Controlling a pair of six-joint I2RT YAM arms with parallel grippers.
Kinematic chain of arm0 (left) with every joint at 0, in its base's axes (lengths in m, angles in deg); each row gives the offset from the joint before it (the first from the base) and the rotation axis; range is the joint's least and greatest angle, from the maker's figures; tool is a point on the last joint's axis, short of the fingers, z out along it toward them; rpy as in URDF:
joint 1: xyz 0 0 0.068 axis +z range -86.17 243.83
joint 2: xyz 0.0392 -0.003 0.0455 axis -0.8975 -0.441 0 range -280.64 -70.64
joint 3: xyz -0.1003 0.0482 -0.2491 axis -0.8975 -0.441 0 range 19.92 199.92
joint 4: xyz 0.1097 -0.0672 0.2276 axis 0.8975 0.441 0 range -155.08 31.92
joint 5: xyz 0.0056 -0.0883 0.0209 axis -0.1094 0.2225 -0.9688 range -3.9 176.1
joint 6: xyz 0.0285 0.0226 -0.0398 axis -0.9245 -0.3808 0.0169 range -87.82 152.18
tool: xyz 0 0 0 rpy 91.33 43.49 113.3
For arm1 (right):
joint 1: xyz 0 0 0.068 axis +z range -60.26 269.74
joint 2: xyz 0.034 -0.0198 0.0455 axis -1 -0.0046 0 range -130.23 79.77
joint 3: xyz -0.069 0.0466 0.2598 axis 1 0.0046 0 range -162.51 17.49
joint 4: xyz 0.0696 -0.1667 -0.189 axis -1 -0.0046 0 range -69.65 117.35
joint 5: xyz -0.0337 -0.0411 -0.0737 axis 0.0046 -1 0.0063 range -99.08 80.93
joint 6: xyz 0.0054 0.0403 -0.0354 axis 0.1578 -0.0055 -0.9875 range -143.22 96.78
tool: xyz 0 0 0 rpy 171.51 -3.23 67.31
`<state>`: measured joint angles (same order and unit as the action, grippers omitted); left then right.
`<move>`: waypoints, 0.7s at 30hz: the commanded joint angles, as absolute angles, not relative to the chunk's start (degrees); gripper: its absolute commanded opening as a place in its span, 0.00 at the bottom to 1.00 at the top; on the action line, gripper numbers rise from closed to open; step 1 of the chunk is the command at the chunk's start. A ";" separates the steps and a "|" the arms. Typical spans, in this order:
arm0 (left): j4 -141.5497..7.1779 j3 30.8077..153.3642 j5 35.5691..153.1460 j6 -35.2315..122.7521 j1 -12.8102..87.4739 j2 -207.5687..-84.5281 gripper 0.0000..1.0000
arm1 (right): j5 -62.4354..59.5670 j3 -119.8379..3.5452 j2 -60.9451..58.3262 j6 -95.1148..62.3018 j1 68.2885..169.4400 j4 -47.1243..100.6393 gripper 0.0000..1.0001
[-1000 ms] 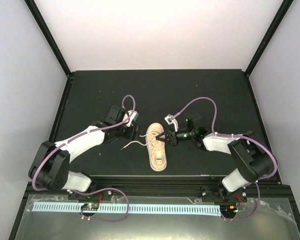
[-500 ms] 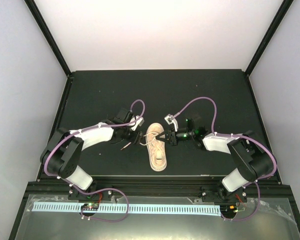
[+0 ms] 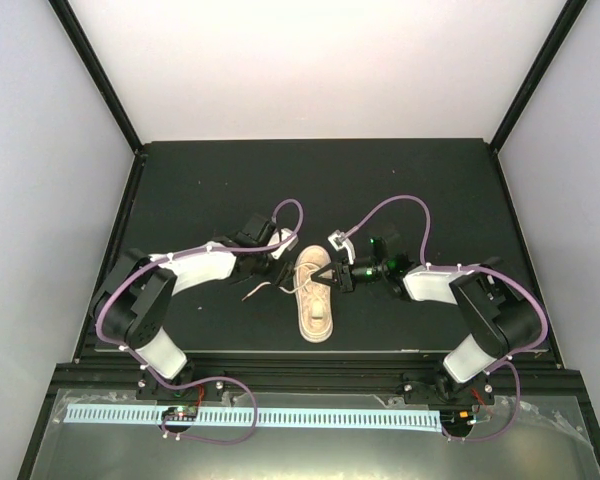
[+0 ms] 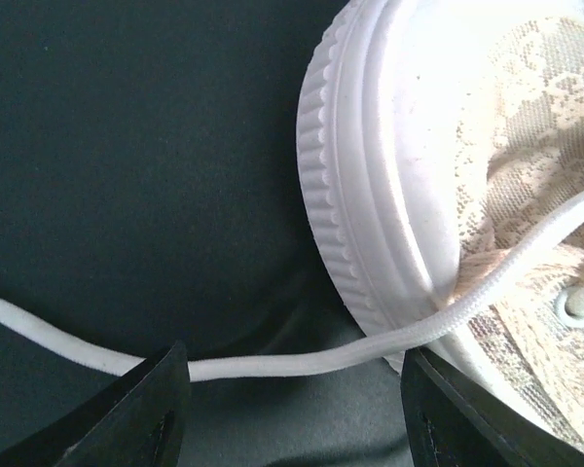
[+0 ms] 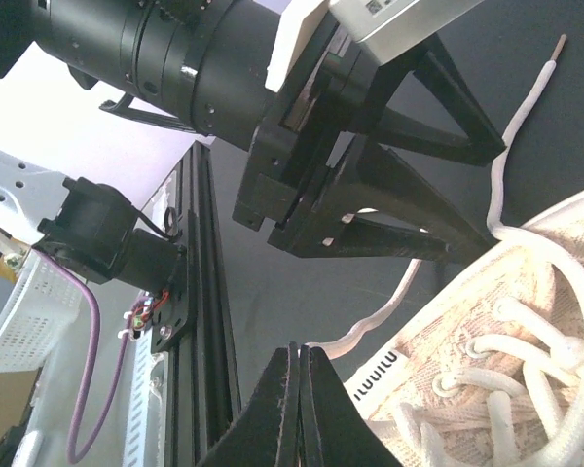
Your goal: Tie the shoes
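The beige sneaker (image 3: 316, 297) lies on the black table, toe towards the far side. My left gripper (image 3: 280, 272) is open at the shoe's left side. In the left wrist view its fingers (image 4: 151, 413) straddle a white lace (image 4: 273, 367) that runs from the shoe (image 4: 526, 195) across the mat; the jaws stand wide apart and do not touch it. My right gripper (image 3: 326, 277) is over the laced part of the shoe. In the right wrist view it (image 5: 297, 375) is shut on another lace (image 5: 375, 323) beside the shoe (image 5: 496, 389), facing the left gripper (image 5: 370, 195).
The left lace trails left on the mat to its tip (image 3: 245, 298). A black frame rail (image 3: 310, 355) runs along the table's near edge. White walls with black posts (image 3: 95, 70) close in the back and sides.
My left arm has moved down and slightly right, lowering its open gripper at the shoe's left side over the loose lace. The right gripper has stayed shut at the shoe.
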<state>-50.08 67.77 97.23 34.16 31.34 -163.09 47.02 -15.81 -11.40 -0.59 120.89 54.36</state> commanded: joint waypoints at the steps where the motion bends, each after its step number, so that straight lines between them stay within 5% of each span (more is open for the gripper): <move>1: -50.85 71.12 95.64 31.68 30.64 -165.66 0.62 | 48.21 -16.57 -12.01 -1.46 121.10 55.90 0.02; 10: -50.89 73.16 99.43 29.24 30.20 -170.19 0.44 | 48.63 -16.65 -12.18 -1.39 121.11 55.98 0.02; 21: -51.95 73.82 96.86 29.25 30.24 -172.47 0.37 | 48.89 -16.44 -12.24 -1.21 121.10 56.43 0.02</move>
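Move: The toe-side lace strand lies almost between the left hand's open fingers, about 1 cm ahead, 1 cm to the right and 2 cm below. The shoe's middle is some 6 cm to that hand's right and 3 cm back, and the other loose strand about 3 cm back, level sideways and 3 cm below. From the right hand, shut over the shoe's lacing, the toe-side strand lies roughly 5 cm left, 1 cm ahead and 4 cm below. Left hand sinks about 2 cm, slanting forward-right, its fingers narrowing around the toe-side lace; right keeps its pinch. ##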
